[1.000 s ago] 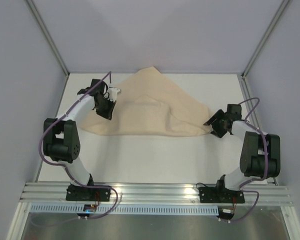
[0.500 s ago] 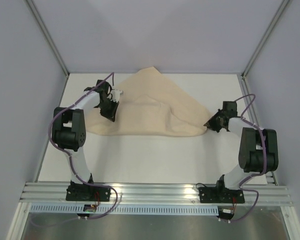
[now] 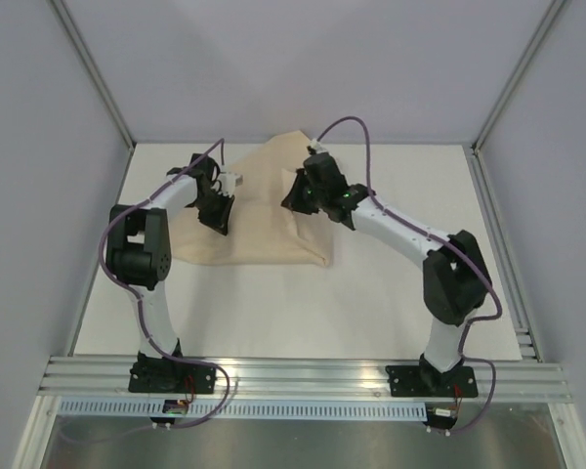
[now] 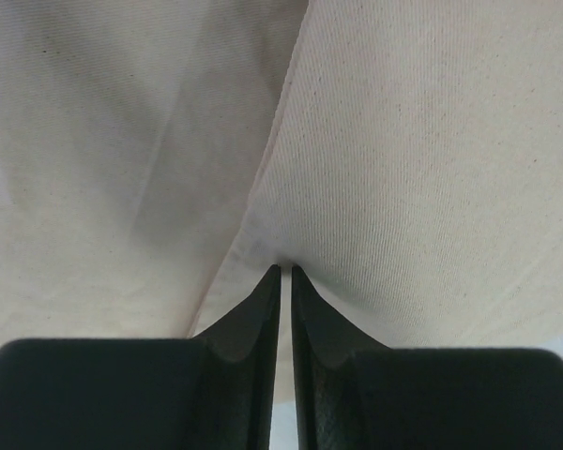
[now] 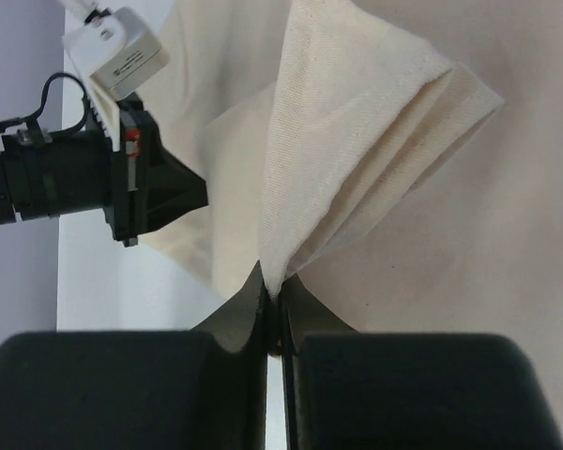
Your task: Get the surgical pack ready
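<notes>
The surgical pack shows only as a tan cloth (image 3: 264,230) lying at the back middle of the table; whatever is inside it is hidden. My right gripper (image 3: 293,198) is shut on a corner of the cloth and holds it over the cloth's middle, so the right side lies folded over to the left. In the right wrist view the pinched corner (image 5: 357,112) fans out in layers from the gripper (image 5: 273,286). My left gripper (image 3: 218,217) sits at the cloth's left part. Its jaws (image 4: 281,270) stand almost together, with a cloth fold (image 4: 432,141) running past the tips.
The white tabletop (image 3: 400,293) lies bare to the right of and in front of the cloth. An aluminium rail (image 3: 303,376) runs along the near edge by the arm bases. Grey walls close in the back and both sides. The left gripper's body (image 5: 159,192) shows in the right wrist view.
My right gripper closed on the cloth's right corner and carried it left and back across the table, folding the cloth over. The left gripper shifted slightly and came down shut onto the cloth.
</notes>
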You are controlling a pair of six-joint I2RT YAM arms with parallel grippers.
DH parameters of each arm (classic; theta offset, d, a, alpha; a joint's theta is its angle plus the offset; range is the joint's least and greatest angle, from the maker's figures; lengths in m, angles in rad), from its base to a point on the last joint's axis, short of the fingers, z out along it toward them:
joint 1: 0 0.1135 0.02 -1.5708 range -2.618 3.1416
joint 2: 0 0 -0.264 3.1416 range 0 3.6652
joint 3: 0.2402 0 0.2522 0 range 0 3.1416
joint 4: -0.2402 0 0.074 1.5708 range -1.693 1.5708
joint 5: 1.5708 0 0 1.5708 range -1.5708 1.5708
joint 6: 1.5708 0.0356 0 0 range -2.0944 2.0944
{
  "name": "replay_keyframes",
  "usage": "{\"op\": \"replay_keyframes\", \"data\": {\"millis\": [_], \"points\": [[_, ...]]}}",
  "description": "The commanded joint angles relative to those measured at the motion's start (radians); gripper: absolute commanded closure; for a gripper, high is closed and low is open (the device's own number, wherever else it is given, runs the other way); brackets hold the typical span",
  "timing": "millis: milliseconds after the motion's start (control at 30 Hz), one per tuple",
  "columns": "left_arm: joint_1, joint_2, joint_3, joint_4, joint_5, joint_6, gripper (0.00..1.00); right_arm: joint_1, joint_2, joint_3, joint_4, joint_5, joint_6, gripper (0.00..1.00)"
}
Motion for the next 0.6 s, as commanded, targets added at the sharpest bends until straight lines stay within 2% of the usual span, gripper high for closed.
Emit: {"op": "replay_keyframes", "data": {"millis": [0, 200, 400, 567], "points": [[0.004, -0.018, 0.018, 0.009, 0.013, 0.0, 0.83, 0.105, 0.136, 0.139, 0.012, 0.026, 0.029, 0.99], [0.004, 0.019, 0.018, 0.017, 0.06, -0.015, 0.83, 0.185, 0.287, 0.312, 0.023, 0.017, 0.052, 0.99], [0.004, 0.027, 0.016, 0.029, 0.074, -0.015, 0.84, 0.196, 0.333, 0.322, 0.064, -0.003, 0.109, 0.99], [0.004, 0.033, 0.027, 0.029, 0.105, -0.027, 0.84, 0.2, 0.374, 0.417, 0.041, 0.015, 0.069, 0.99]]}}
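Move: The right hand, with a cloth corner already pinched in its fingers, is taking it over the folded cloth to the left gripper's fingertips, about 17 cm to its left, 1 cm nearer the base and 13 cm lower. The cloth's near right fold corner lies about 9 cm back, 11 cm to the right and 16 cm below the right hand. From the left hand, low at the cloth, the pinched corner is some 17 cm right, 1 cm ahead and 13 cm up. Still pinching the corner, the right hand sweeps it about 11 cm left towards the left gripper, quickly at first, while sinking some 6 cm, then eases off, rising a centimetre at the end. It turns slightly counter-clockwise, fingers staying shut. The left hand stays with its nearly closed tips pressed on the cloth. ##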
